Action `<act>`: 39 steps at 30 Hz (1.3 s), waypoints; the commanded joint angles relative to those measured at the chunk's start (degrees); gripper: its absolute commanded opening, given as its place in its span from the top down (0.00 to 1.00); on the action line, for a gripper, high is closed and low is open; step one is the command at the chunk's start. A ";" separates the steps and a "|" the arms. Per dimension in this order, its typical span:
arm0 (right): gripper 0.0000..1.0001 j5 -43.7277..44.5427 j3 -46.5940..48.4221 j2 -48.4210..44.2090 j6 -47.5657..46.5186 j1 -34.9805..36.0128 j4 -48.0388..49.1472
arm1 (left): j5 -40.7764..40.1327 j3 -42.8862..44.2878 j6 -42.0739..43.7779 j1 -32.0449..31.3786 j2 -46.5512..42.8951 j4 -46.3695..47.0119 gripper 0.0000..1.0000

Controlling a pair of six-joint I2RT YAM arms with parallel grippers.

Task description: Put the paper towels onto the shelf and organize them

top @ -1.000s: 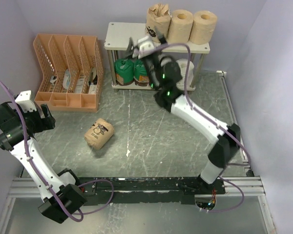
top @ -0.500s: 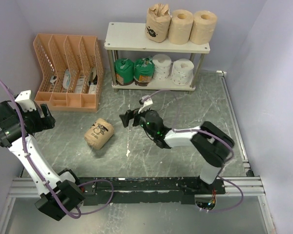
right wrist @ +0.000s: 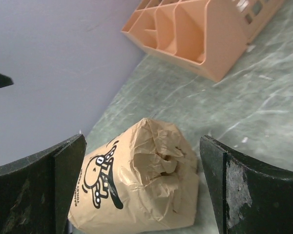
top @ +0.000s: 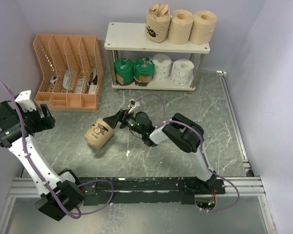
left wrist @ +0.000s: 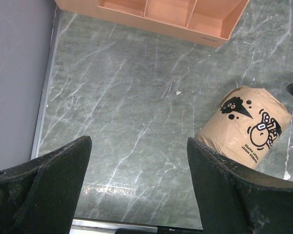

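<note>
One tan-wrapped paper towel roll with black prints lies on its side on the table, its crumpled end facing my right gripper. That gripper is low and open; in the right wrist view the roll sits just beyond and between its spread fingers, untouched. The shelf at the back carries three rolls on top and several on the lower board. My left gripper hangs open at the far left, with nothing between its fingers; the lying roll is to its right.
An orange slotted file organizer stands left of the shelf, behind the lying roll; its front edge shows in the left wrist view and the right wrist view. Walls close in on the left, back and right.
My right arm has swung from the shelf's top board down and left to table level, ending right beside the lying roll. It stays open. The left arm has not moved.
</note>
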 commanded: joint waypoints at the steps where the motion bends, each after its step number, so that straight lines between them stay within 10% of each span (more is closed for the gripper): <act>1: 0.00 -5.97 3.24 5.61 7.27 0.29 8.04 | 1.05 0.08 0.29 0.64 -0.39 0.74 0.10; 14: 0.26 -8.14 4.50 8.80 5.33 1.72 8.17 | 1.17 0.08 0.38 0.53 -0.05 0.74 0.10; 25: 1.00 -10.58 6.11 7.04 0.57 3.58 4.19 | 0.90 0.08 0.30 0.55 -0.11 0.73 0.10; 27: 1.00 -11.37 6.60 4.66 -2.48 3.52 1.29 | 0.74 0.03 0.21 0.54 -0.23 0.80 0.10; 39: 1.00 -3.30 30.50 -18.14 -50.79 4.04 -59.02 | 1.31 0.06 0.55 0.56 -0.47 0.62 0.10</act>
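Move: The last wrapped paper towel roll lies on its side to the right hand's left and back: its middle is some 6 cm left, 7 cm back and 5 cm below, with its crumpled paper end nearest the open fingers. The orange rack stands about 22 cm ahead and 18 cm left; the nearer green roll on the lower shelf is about 24 cm ahead and 6 cm right. From the left hand the wrapped roll is some 24 cm right, 2 cm ahead and 17 cm below. Left and back, dipping a little first, the right hand eases about 6 cm onto the wrapped roll's crumpled end, turning slightly counter-clockwise while its wide-open fingers shut and pinch the gathered paper. It then lifts quickly by some 13 cm, drifting forward towards the rack, the fingers tilting upward as the roll comes up in their pinch. ##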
